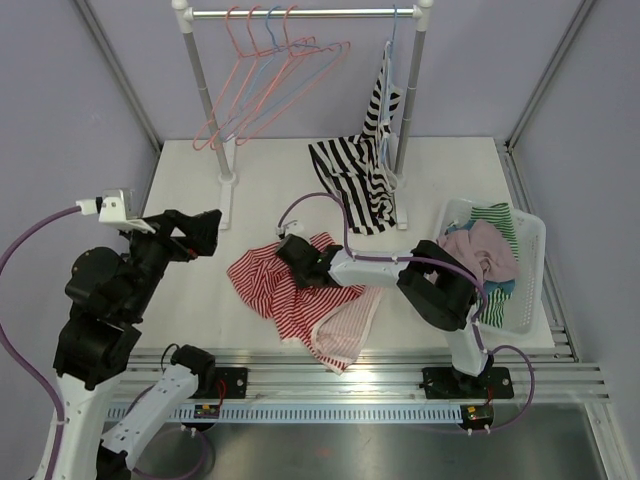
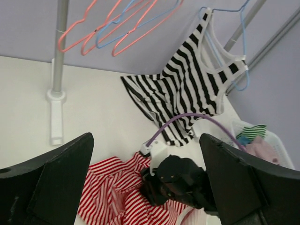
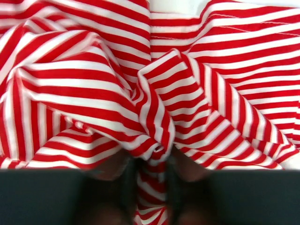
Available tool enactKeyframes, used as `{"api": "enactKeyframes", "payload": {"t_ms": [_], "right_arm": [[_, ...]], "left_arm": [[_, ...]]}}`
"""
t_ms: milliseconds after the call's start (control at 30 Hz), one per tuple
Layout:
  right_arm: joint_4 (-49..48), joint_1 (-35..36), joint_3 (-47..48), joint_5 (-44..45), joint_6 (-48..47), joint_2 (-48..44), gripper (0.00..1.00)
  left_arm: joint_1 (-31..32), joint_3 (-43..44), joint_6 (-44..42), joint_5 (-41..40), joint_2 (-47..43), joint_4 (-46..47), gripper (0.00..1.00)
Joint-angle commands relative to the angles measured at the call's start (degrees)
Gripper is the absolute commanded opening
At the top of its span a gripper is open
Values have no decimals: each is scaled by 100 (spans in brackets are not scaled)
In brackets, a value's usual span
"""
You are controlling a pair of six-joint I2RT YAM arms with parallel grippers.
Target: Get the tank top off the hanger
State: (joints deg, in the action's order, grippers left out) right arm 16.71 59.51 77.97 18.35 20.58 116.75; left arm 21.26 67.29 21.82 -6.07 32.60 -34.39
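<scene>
A black-and-white striped tank top (image 1: 355,185) (image 2: 187,89) hangs by both straps from a blue hanger (image 1: 391,50) (image 2: 241,56) at the right end of the rail, its lower half slumped on the table. In front of it a red-and-white striped garment (image 1: 262,282) (image 2: 110,192) (image 3: 93,84) lies crumpled. My right gripper (image 1: 292,262) (image 3: 151,187) is low on the red garment, with a fold of it pinched between its fingers. At the left my left gripper (image 1: 210,232) (image 2: 145,140) hovers wide open, holding nothing and facing the right wrist.
Several empty pink and blue hangers (image 1: 270,70) hang at the left of the rail. The rack's posts (image 1: 205,95) stand on feet (image 1: 228,200) on the table. A white basket (image 1: 528,262) of clothes sits at the right edge.
</scene>
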Motion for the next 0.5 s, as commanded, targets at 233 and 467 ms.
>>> {"api": "enactKeyframes", "payload": {"t_ms": [233, 467], "right_arm": [[789, 26, -204, -7, -159, -1282, 0], [2432, 17, 297, 1115, 68, -2753, 0]], "left_arm": [[-7, -1682, -724, -1028, -965, -51, 99], [-8, -2053, -680, -1099, -1001, 64, 99]]}}
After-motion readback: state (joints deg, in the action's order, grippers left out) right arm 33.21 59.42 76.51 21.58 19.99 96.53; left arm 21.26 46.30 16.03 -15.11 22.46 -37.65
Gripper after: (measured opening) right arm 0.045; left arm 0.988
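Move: The right hand is down in the red-and-white striped tank top with its fingers half closed on a bunch of it; the garment's middle lies some 5 cm back, level sideways and about at finger height. The basket stands about 45 cm to this hand's right and 5 cm farther out, while the black-and-white tank top hangs roughly 27 cm ahead, 14 cm right and 12 cm up. From the empty left hand the red one is level fore and aft, about 20 cm right and 40 cm below. The right hand stays put while its fingers shut the rest of the way, pinching the bunched red-striped cloth, then it carries the bunch up about 11 cm and some 6 cm to the right, towards the basket, the fingers still slanting down and forward. Meanwhile the left hand, empty and wide open, sinks nearly 14 cm beside the work and eases a few centimetres left, its wrist tipping slightly down and rolling left side up. ##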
